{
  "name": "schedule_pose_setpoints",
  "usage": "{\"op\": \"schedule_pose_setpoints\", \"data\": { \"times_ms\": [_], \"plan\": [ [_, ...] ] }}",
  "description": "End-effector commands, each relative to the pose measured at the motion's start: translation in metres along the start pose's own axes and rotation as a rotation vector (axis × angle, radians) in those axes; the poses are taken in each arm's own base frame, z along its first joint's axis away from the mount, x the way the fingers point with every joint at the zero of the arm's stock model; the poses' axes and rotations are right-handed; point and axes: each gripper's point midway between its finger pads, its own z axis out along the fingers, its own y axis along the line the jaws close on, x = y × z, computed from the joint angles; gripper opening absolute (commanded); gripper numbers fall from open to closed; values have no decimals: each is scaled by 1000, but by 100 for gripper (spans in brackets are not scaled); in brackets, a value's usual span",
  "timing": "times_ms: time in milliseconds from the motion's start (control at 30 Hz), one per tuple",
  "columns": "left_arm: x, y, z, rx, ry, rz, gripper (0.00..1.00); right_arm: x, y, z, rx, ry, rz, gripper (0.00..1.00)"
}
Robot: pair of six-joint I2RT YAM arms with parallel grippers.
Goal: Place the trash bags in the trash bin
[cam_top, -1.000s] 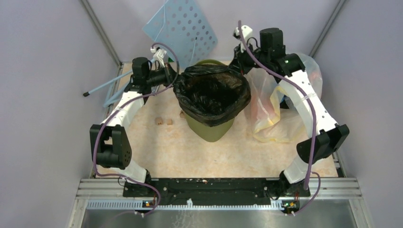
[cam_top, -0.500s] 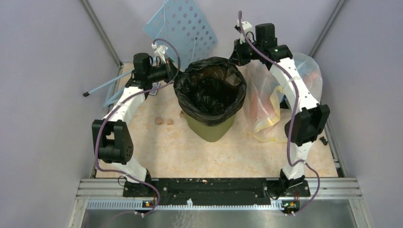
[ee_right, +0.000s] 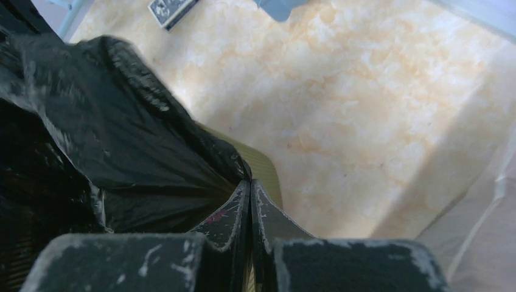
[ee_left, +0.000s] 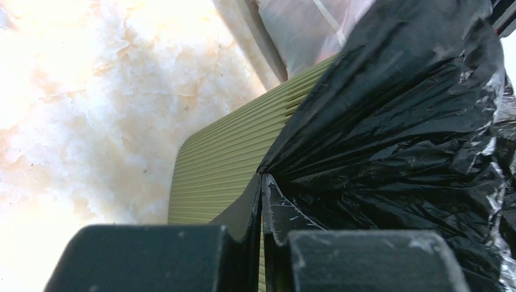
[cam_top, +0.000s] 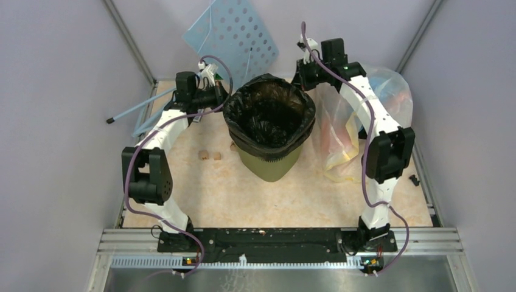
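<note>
The olive-green trash bin (cam_top: 268, 163) stands mid-table. The black trash bag (cam_top: 269, 118) hangs open inside it, its edge folded over the rim. My left gripper (cam_top: 223, 97) is shut on the bag's edge at the bin's left rim; in the left wrist view the fingertips (ee_left: 262, 182) pinch black plastic (ee_left: 395, 121) beside the ribbed green wall (ee_left: 219, 176). My right gripper (cam_top: 302, 78) is shut on the bag's edge at the far right corner; in the right wrist view its tips (ee_right: 250, 185) pinch the bag (ee_right: 109, 152) over the green rim (ee_right: 264, 173).
A clear bag of colourful rubbish (cam_top: 353, 128) lies right of the bin under my right arm. A pale blue perforated board (cam_top: 234, 36) leans at the back. A blue-handled rod (cam_top: 137, 109) lies at the left. Small brown bits (cam_top: 209, 155) lie left of the bin.
My right arm has swung back and left, pulling the bag's far right corner toward the back over the rim. My left gripper shifted slightly back and right. The bag sits tighter round the rim.
</note>
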Motion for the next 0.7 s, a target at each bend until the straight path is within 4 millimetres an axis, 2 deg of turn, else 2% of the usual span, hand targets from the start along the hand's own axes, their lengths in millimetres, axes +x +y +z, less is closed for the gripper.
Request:
{"op": "schedule_pose_setpoints", "data": {
  "times_ms": [0, 200, 333, 367, 433, 533, 667],
  "plan": [
    [7, 4, 0, -26, 5, 7, 4, 1, 4, -6, -11, -32, 29, 0],
    [16, 9, 0, -38, 20, -14, 4, 20, -1, 5, -7, 1, 83, 0],
    [10, 2, -5, -41, -3, 14, 8, 12, -9, -3, 52, -17, 93, 0],
    [6, 1, -7, -55, -17, 23, 10, 7, -13, -8, 73, -30, 96, 1],
    [-3, -1, -12, -89, -49, 41, 14, -8, -21, -23, 128, -68, 110, 15],
    [-15, 0, -23, -166, -108, 51, 21, -28, -34, -53, 221, -138, 132, 29],
    [-26, -2, -42, -220, -177, 46, 31, -40, -43, -91, 312, -238, 179, 40]
  ]
}}
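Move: The trash bin, the black trash bag over its rim, has its middle about 13 cm to the right of the left hand, 4 cm back and 12 cm below. From the right hand it is some 9 cm left, 8 cm back and 15 cm below. The clear bag lies roughly 25 cm to the right of the right hand, 2 cm back and 20 cm below. Wooden blocks lie 8 cm left of the left hand, 9 cm back and 22 cm below. Down over the far right corner of the bin go the right fingers, about 5 cm, tipping lower with the black bag's edge still pinched; they open about a third, let go and swing off right and a little up, turning clockwise. The left hand lowers its corner by some 2 cm, spreads its fingers a quarter open around the bag's edge, then starts up and slightly left, turning counter-clockwise. ##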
